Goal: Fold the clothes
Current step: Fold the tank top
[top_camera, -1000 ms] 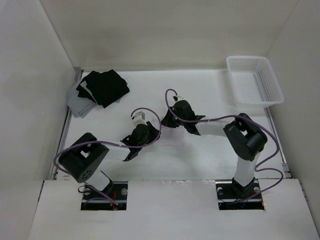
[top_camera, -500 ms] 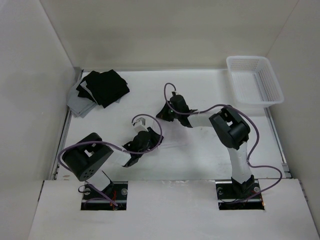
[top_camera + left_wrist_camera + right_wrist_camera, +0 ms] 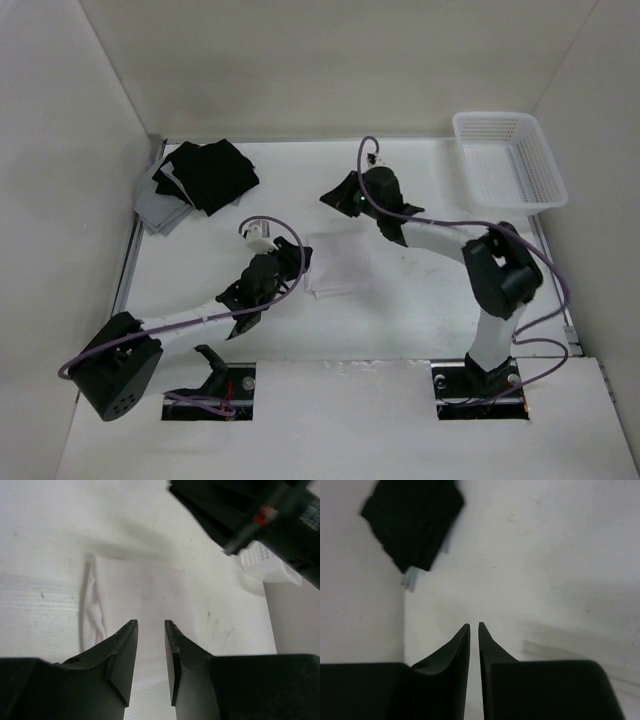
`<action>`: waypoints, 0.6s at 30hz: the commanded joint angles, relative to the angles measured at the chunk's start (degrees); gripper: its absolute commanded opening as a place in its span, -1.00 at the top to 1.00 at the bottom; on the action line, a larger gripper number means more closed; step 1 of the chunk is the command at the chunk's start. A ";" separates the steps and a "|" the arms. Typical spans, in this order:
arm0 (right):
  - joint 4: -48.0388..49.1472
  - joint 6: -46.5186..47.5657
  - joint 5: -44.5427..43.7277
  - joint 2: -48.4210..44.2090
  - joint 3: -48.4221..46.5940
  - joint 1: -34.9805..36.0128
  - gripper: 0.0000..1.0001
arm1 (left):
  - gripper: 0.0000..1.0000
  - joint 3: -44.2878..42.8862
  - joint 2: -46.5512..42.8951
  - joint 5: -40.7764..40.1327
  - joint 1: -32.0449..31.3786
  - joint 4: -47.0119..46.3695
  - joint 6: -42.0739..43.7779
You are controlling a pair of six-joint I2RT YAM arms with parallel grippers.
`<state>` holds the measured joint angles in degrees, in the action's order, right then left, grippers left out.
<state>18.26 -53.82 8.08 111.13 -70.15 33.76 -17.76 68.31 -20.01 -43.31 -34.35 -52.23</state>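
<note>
The clothes (image 3: 336, 264) are a white garment folded into a small rectangle, lying flat on the white table at mid-centre. My left gripper (image 3: 298, 262) hovers at its left edge; in the left wrist view the jaws (image 3: 151, 622) are open and empty, with the clothes (image 3: 145, 592) spread just below and ahead. My right gripper (image 3: 331, 197) is behind the garment and apart from it, pointing left. In the right wrist view its jaws (image 3: 474, 625) stand a narrow gap apart over bare table with nothing between them.
A pile of black garments (image 3: 207, 174) lies on a grey cloth (image 3: 158, 213) at the back left, also seen as black garments (image 3: 412, 517). A white mesh basket (image 3: 508, 160) stands at the back right. Side walls close in left and right.
The right gripper has let go, parted slightly and drawn back from the garment. The left arm has lifted its gripper, and the folded white garment now shows between the arms.
</note>
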 commanded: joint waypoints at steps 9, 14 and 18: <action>7.05 8.64 -9.47 -40.97 34.35 -5.06 0.17 | 0.14 -5.27 -9.60 -4.51 8.81 17.37 7.67; 4.33 12.24 -14.74 -53.81 46.14 -9.89 0.03 | 0.00 -7.29 -8.73 -4.69 11.36 26.16 8.11; 5.99 12.25 -19.58 -57.43 50.98 -11.83 -0.02 | -0.03 -7.90 -6.09 -4.16 12.59 28.54 7.85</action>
<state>21.45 -43.70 -6.13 55.48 -20.27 22.48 -22.98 61.17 -24.16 -31.44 -9.41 -45.19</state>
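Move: The folded white tank top lies with its middle roughly 10 cm to the left hand's right and 3 cm back, about 9 cm below it; from the right hand it is some 15 cm back, 2 cm to the right and 11 cm down. From the left hand, the black clothes sit about 24 cm left and 19 cm ahead. The basket stands about 46 cm right of the right hand and 12 cm ahead. The folded tank top is left alone as both empty hands back off it. The right hand springs up about 12 cm, then swings rightward and back while dropping, ending some 20 cm further right, turned clockwise and tipped up, fingers opening to half. The left hand shifts left in a low arc, rolling its left side up and turning counter-clockwise, its fingers widening too. ##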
